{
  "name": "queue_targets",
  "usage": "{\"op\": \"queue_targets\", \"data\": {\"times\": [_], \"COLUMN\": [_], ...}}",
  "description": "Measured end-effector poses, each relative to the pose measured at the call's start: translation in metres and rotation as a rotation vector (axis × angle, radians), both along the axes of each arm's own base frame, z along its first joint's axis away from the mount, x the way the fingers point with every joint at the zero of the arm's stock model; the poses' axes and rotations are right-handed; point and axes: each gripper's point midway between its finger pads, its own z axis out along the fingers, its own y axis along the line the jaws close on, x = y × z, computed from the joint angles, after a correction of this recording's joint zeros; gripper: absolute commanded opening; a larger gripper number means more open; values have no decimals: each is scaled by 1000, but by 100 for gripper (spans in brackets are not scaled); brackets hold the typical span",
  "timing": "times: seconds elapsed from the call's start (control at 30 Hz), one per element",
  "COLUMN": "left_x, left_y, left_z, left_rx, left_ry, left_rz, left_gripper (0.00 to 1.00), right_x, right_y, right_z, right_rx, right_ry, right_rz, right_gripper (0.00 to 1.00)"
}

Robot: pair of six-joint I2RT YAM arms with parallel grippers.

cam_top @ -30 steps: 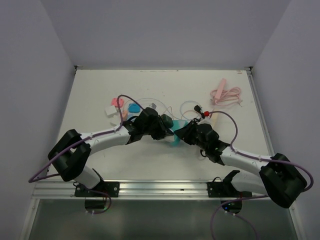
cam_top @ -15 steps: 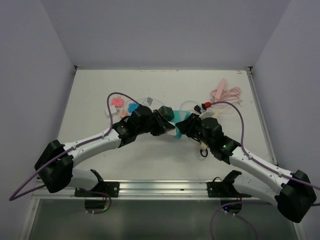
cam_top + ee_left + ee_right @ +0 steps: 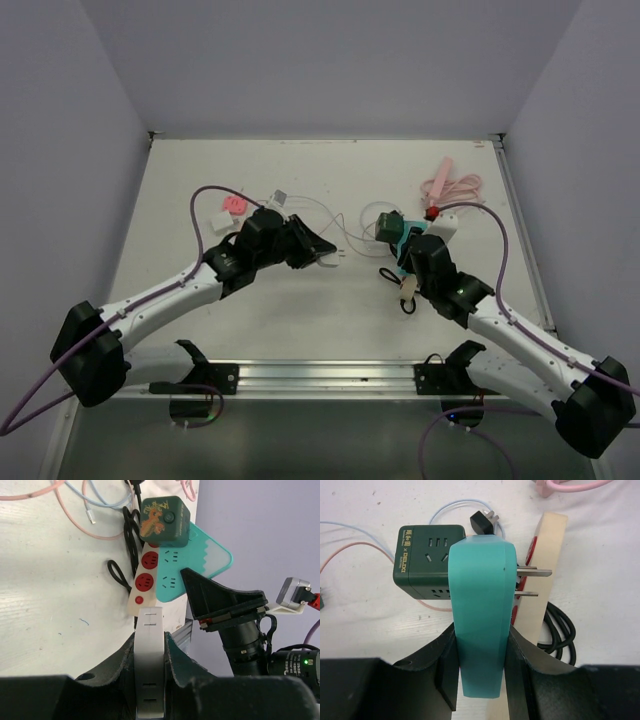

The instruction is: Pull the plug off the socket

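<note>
My left gripper (image 3: pixel 325 255) is shut on a flat white plug (image 3: pixel 334 260); in the left wrist view the plug (image 3: pixel 150 680) fills the gap between the jaws of that gripper (image 3: pixel 150 640). My right gripper (image 3: pixel 400 242) is shut on a teal socket adapter (image 3: pixel 404 236), seen edge-on in the right wrist view (image 3: pixel 480 580) between the jaws of the gripper (image 3: pixel 481 630). Two bare metal prongs (image 3: pixel 532 572) stick out of its right side. A dark green cube adapter (image 3: pixel 427 560) sits against its left side. Plug and teal socket (image 3: pixel 200 565) are apart.
A cream power strip with red sockets (image 3: pixel 547 580) and a coiled black cable (image 3: pixel 560 630) lie under the right gripper. A pink cable bundle (image 3: pixel 450 187) lies at the back right. Pink and white adapters (image 3: pixel 228 210) and thin cables (image 3: pixel 320 215) lie behind the left arm.
The two grippers, close together over the teal socket a second ago, have drawn apart: the left rose with the white plug, the right moved right and back with the teal socket and green cube.
</note>
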Motion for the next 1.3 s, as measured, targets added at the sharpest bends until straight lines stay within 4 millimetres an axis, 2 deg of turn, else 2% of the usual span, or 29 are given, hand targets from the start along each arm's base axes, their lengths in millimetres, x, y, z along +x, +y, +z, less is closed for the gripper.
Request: {"op": "queue_targets", "data": {"times": [0.1,0.2,0.37,0.5,0.73,0.93,1.07,1.23,1.3], "left_x": [2,11,24,25,32,48,58,64,66], "left_y": [16,43,87,115,160,177,187,195,197], "left_z": [-1,-15,-54,-86,-141,-161,-170,-174,-172], "left_rx": [8,46,150,213,277,296,292,277,273], "left_ry": [-2,-4,7,18,80,85,84,86,80], "left_rz": [28,79,144,163,227,250,273,283,288], "left_gripper": [0,0,0,0,7,18,34,48,61], "right_x": [1,0,-3,-8,-20,-26,-28,-29,-29], "right_y": [-5,2,26,47,75,83,86,89,90], "right_z": [5,10,21,31,49,53,53,49,47], "right_rx": [-18,-8,31,73,131,146,153,156,155], "right_ry": [-13,-19,-14,-14,-24,-23,-19,-2,5], "right_rz": [10,60,201,322,490,553,569,585,589], "right_gripper": [0,0,0,0,0,0,0,0,0]}}
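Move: The left hand already holds the white plug. Its set-down spot is on the table roughly 19 cm to its left, 6 cm ahead and 18 cm below. Just beyond that spot lie the light blue plug, 18 cm left and 13 cm ahead of the hand, and the green plug, 14 left and 12 ahead. The right hand grips the teal adapter; the dark green cube sits about 7 cm ahead and 3 left, with the power strip some 7 cm right, 1 back and 13 below. Leftwards and down sweeps the left arm, about 20 cm left and 17 cm down while edging forward, carrying the white plug away from the teal adapter to the near side of the small plugs, then opening its fingers low over the table. Meanwhile the right hand keeps its grip on the teal adapter, shifts some 9 cm left, rises about 5 cm and swings counter-clockwise, pointing the green cube towards the left. ##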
